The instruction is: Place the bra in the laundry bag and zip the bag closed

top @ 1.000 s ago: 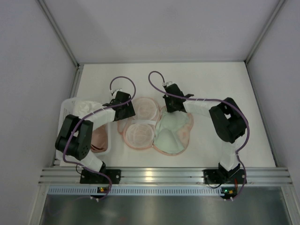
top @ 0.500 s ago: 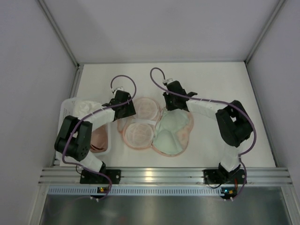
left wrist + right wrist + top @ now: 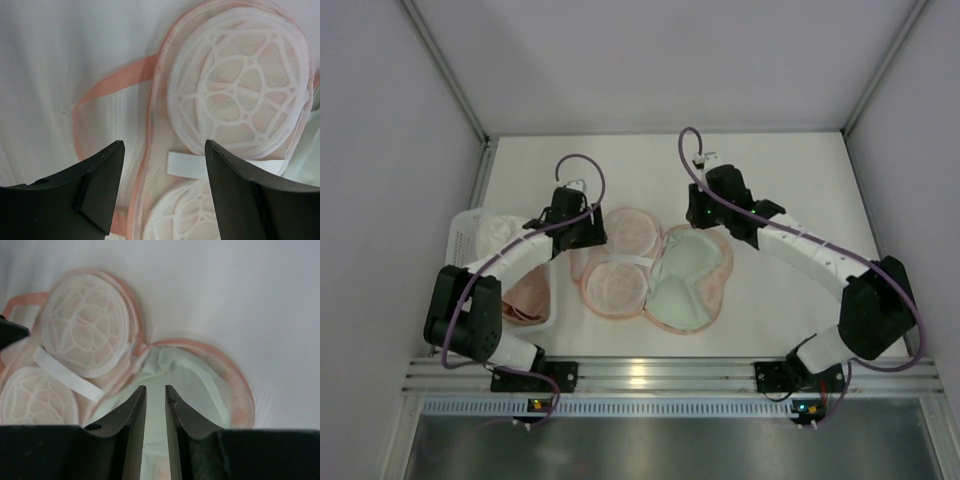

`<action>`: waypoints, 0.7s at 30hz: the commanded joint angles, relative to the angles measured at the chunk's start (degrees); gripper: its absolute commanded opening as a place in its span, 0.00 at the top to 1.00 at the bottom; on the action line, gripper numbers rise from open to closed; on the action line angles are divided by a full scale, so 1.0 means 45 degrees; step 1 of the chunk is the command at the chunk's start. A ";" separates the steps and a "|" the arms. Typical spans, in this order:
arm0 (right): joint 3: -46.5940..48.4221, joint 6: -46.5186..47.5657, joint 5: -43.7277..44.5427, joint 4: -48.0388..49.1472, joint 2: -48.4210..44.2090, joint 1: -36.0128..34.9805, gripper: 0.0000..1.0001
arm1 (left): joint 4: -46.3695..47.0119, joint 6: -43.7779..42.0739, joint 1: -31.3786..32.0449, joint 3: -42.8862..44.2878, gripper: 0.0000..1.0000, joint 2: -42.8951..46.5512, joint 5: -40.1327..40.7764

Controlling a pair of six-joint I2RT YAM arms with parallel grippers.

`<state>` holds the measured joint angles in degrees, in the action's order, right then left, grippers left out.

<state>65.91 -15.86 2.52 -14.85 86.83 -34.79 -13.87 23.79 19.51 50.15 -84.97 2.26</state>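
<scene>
The open laundry bag's left half lies in the table's middle: two round pale-pink mesh cups with a whitish band across them. The mint-green bra lies in the bag's right half. My left gripper is open and empty, over the bag's left rim. In the left wrist view, its fingers straddle the rim and band. My right gripper hovers at the bag's far edge, jaws almost together with nothing between them. In the right wrist view it is above the bra.
A white plastic basket stands at the left edge with pinkish garments in it. A pink loop strap lies on the table left of the bag. Enclosure walls rise at the left, right and back.
My right arm has swung back and to the right, its gripper drawing away from the bag's far edge. My left gripper has shifted slightly back and left.
</scene>
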 commanded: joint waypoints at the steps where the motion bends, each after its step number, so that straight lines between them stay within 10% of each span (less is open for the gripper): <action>1: -0.0992 -0.0343 0.0200 -0.0683 -0.1109 0.0425 0.77 | -0.0122 -0.0170 -0.0973 -0.0420 0.29 0.1010 -0.1475; 13: -0.3043 -0.1513 0.0572 -0.1465 -0.3161 0.1362 0.77 | 0.0659 -0.0267 -0.1464 -0.1124 0.36 -0.0062 -0.2319; 21: -0.3826 -0.1886 0.0513 -0.1719 -0.4158 0.1929 0.75 | 0.0991 -0.0404 -0.1425 -0.0715 0.60 -0.1351 -0.2806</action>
<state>48.73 -22.87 4.27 -22.00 70.08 -26.85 -12.53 22.94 12.91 45.60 -89.21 -8.54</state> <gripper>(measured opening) 0.250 0.456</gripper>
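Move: The hem at the left edge of the laundry bag, beside the end of the white strip, lies about 3 cm back, 1 cm to the left and 6 cm below the left hand. From that hand the strip's middle is 3 cm back and 7 cm right, the upper mesh circle some 3 cm ahead and 7 cm right, and the bra about 9 cm back and 20 cm right. From the right hand that hem is roughly 24 cm left, 4 cm back and 15 cm down. The left fingers come to straddle the bag's left hem, though actual contact can't be seen: the hand first shifts slightly left, then sinks about 5 cm and draws back a little, tipping further down while the fingers close partway. The right hand, nearly shut, swings some 10 cm right and about 6 back, also dropping, from above the bra's upper cup towards the bag's right edge. ##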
